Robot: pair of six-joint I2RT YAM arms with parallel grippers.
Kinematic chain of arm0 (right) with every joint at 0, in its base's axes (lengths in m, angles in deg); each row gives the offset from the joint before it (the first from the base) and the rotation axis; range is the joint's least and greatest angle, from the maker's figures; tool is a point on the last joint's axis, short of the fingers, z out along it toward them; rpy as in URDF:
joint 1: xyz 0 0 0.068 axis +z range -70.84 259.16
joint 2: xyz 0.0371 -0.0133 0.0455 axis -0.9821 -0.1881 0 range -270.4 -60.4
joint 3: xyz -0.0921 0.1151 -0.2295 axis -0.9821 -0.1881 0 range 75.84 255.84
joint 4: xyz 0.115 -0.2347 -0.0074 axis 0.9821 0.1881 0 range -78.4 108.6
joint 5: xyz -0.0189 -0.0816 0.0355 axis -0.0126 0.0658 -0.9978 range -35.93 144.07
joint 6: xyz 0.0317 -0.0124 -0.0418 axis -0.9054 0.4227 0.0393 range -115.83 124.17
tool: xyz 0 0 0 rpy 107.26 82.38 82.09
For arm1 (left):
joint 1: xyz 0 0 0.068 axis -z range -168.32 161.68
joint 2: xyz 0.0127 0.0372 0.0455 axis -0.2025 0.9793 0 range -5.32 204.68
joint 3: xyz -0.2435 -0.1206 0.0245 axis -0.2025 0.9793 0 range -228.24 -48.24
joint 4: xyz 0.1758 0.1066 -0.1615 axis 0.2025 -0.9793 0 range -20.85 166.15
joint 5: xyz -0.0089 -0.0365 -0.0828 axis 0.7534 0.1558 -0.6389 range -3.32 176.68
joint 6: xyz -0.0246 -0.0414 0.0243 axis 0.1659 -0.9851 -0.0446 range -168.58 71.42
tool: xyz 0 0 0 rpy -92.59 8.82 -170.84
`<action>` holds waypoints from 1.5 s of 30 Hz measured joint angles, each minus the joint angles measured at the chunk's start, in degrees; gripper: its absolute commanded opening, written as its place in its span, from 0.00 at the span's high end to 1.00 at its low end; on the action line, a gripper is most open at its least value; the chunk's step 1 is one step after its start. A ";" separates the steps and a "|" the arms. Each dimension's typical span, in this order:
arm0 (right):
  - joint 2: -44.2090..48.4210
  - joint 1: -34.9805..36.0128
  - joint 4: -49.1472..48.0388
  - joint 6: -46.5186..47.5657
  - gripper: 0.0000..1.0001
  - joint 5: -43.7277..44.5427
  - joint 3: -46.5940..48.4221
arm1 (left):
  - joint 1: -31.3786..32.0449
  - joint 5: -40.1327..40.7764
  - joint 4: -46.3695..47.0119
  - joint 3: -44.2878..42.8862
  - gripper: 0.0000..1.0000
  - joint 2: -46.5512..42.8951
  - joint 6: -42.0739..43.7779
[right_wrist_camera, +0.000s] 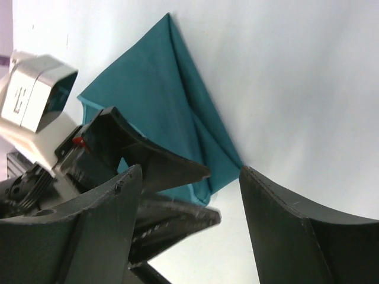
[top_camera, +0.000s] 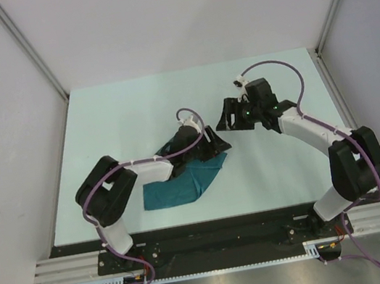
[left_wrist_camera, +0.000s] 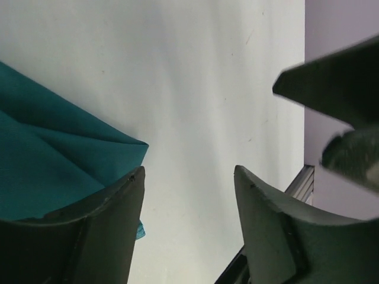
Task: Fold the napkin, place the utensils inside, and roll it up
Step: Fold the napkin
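The teal napkin (top_camera: 180, 185) lies folded and rumpled on the pale table (top_camera: 126, 116), in front of the left arm. My left gripper (top_camera: 218, 149) sits at the napkin's right corner, open, with only bare table between its fingers (left_wrist_camera: 118, 207). The cloth (left_wrist_camera: 53, 154) lies beside and under the left finger. My right gripper (top_camera: 228, 122) hovers just beyond it, open and empty, facing the napkin's corner (right_wrist_camera: 169, 106). The left gripper's fingers (right_wrist_camera: 160, 163) cross the right wrist view. The utensils are out of view.
Grey walls and metal corner posts (top_camera: 26, 46) enclose the table on three sides. A black strip and aluminium rail (top_camera: 222, 241) run along the near edge by the arm bases. The table's right edge (left_wrist_camera: 299, 183) shows in the left wrist view.
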State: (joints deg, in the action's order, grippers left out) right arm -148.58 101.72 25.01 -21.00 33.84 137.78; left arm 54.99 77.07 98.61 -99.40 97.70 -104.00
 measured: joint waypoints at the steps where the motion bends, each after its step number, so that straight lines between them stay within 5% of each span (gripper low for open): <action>1: 0.02 -0.61 0.00 0.20 0.28 -0.02 0.00 | 0.31 -0.04 -0.35 -0.31 0.22 0.00 0.31; 6: 0.07 -3.37 0.00 1.27 0.28 -0.81 0.00 | 0.72 0.50 -3.87 -0.44 0.12 -1.60 2.29; 12: -1.77 -3.56 -0.04 3.43 0.30 -4.96 0.00 | -2.51 3.87 -10.62 5.31 0.09 -15.19 5.70; 19: -5.73 4.50 3.98 9.38 0.36 -4.37 0.09 | -17.27 8.41 -17.81 17.31 0.07 -32.46 7.52; 31: -12.50 10.12 8.74 12.44 0.51 -0.37 0.26 | -34.42 6.64 -26.93 21.09 0.04 -42.62 12.61; 38: -14.86 11.10 9.40 13.42 0.67 0.28 1.46 | -39.56 4.48 -28.70 21.16 0.04 -42.95 14.93; 45: -15.58 11.34 10.10 14.10 0.96 0.15 3.26 | -41.48 2.93 -29.09 22.01 0.04 -43.28 15.56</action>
State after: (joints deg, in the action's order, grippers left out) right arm -164.16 113.07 35.11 -6.91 33.99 141.03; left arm 13.51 80.00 69.52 -77.39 54.43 -88.44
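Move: The tip of the folded-over flap of the napkin lies about 7 cm back and 4 cm to the left of my open right hand, some 11 cm below. The napkin's right corner is roughly 4 cm farther out than this tip and 3 cm right of it; the far corner sits about 12 cm ahead of my right hand and 16 cm left. From my left hand, the flap tip is around 5 cm back, 1 cm left and 4 cm below. I clear my left hand, already parting its fingers, by sweeping it some 30 cm left in a low arc over the napkin to beyond its left edge, opening wide and turning counter-clockwise. My right hand edges right, then drops about 11 cm while drawing back and slightly left, turns roughly 20 degrees counter-clockwise, tips more downward and closes, pinching the flap tip. ##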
